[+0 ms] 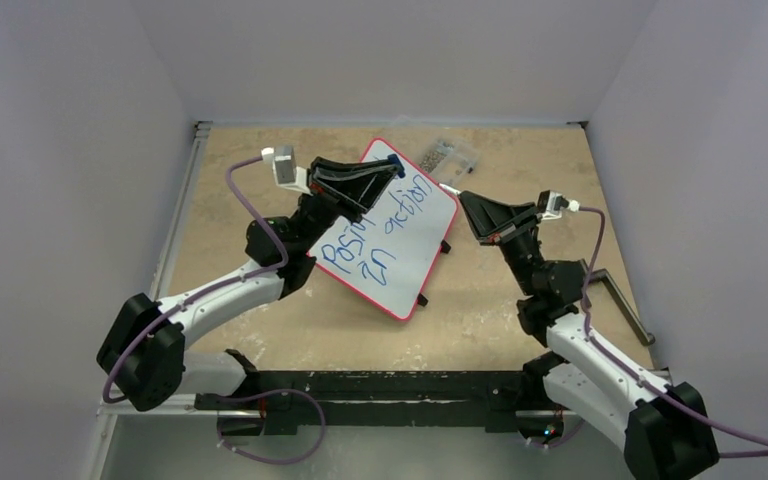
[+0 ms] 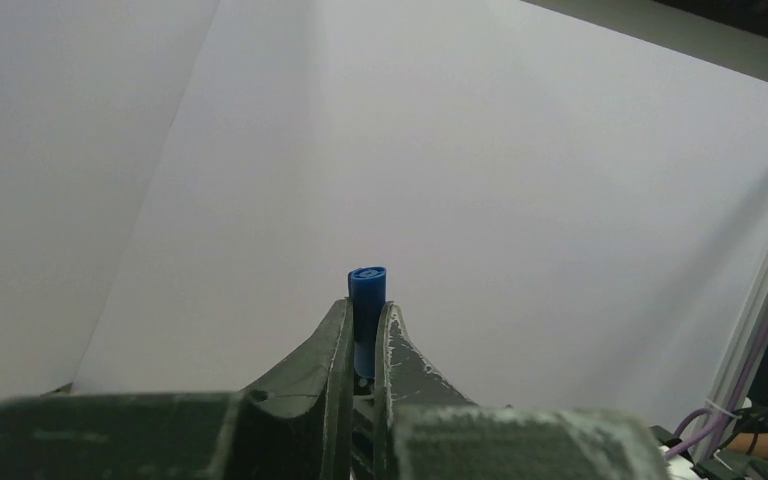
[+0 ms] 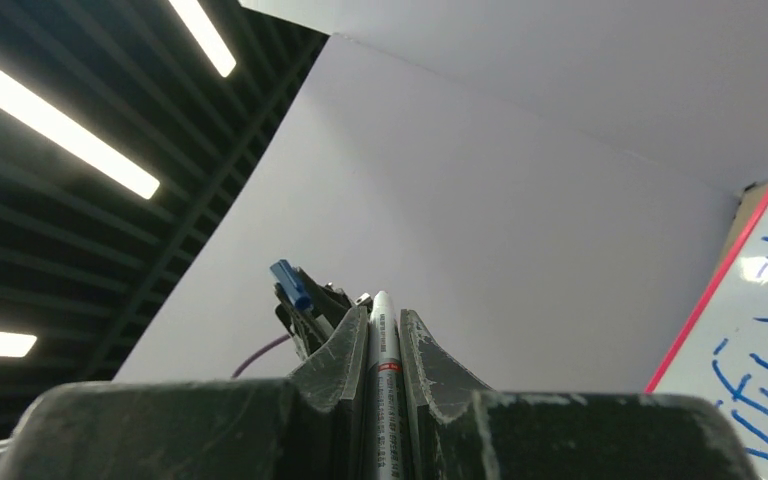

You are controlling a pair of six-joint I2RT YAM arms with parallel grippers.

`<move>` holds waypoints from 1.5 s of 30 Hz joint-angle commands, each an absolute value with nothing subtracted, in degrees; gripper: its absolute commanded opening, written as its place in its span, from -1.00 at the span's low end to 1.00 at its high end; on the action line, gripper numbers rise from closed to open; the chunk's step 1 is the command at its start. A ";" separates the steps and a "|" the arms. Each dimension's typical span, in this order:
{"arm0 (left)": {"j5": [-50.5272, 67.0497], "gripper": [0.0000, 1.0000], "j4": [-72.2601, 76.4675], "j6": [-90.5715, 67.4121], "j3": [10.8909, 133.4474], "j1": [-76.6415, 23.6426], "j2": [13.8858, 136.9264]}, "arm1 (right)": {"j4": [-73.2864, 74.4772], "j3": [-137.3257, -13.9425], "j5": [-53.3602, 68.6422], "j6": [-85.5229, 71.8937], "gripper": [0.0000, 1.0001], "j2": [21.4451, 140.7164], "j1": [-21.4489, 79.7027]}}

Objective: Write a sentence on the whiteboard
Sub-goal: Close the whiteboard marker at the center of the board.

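Observation:
The whiteboard (image 1: 392, 236), red-framed and lying at a slant in the middle of the table, carries blue handwriting; its edge also shows in the right wrist view (image 3: 766, 330). My left gripper (image 1: 392, 167) hovers over the board's far corner, shut on a blue marker cap (image 2: 367, 297). My right gripper (image 1: 463, 197) sits just off the board's right edge, shut on a white marker (image 3: 383, 345) whose end pokes out past the fingertips (image 1: 448, 188). In the right wrist view the left gripper (image 3: 305, 300) shows with the blue cap (image 3: 289, 284).
A clear plastic box of small parts (image 1: 450, 155) lies at the back of the table behind the board. A grey metal bracket (image 1: 622, 303) rests by the right arm. White walls enclose the table on three sides.

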State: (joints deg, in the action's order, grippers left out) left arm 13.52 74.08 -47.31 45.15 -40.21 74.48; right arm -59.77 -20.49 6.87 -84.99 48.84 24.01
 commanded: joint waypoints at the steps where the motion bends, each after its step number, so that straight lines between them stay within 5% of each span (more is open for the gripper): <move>1: 16.46 -1.00 81.74 -43.96 50.12 -40.53 75.63 | -68.08 -22.99 4.46 -91.76 -1.00 50.77 24.71; 21: 17.73 -1.00 81.73 -41.79 66.84 -40.13 83.36 | -92.34 -38.29 1.88 -104.67 -1.00 71.93 30.22; 45: 16.02 -1.00 81.74 -44.18 71.67 -40.08 86.81 | -98.56 -44.07 0.84 -106.38 -1.00 76.99 32.76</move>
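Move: Your left gripper already holds the blue cap and the right gripper the open marker. The marker sits about 10 cm to the right of the left hand, some 7 cm lower and 1 cm farther out; the cap is the reverse of that from the right hand. The whiteboard's middle lies roughly 12 cm ahead of the left hand, about 1 cm to its left and 33 cm below. Raise both grippers together about 10 cm, high over the whiteboard, and bring the right one some 4 cm left as it climbs so the bare marker tip closes on the cap. Tip the left fingers steeper upward, and roll and swing the right hand counter-clockwise, some 30 degrees in all, until its fingers also point more upward; keep both grips, easing off over the last half second. ##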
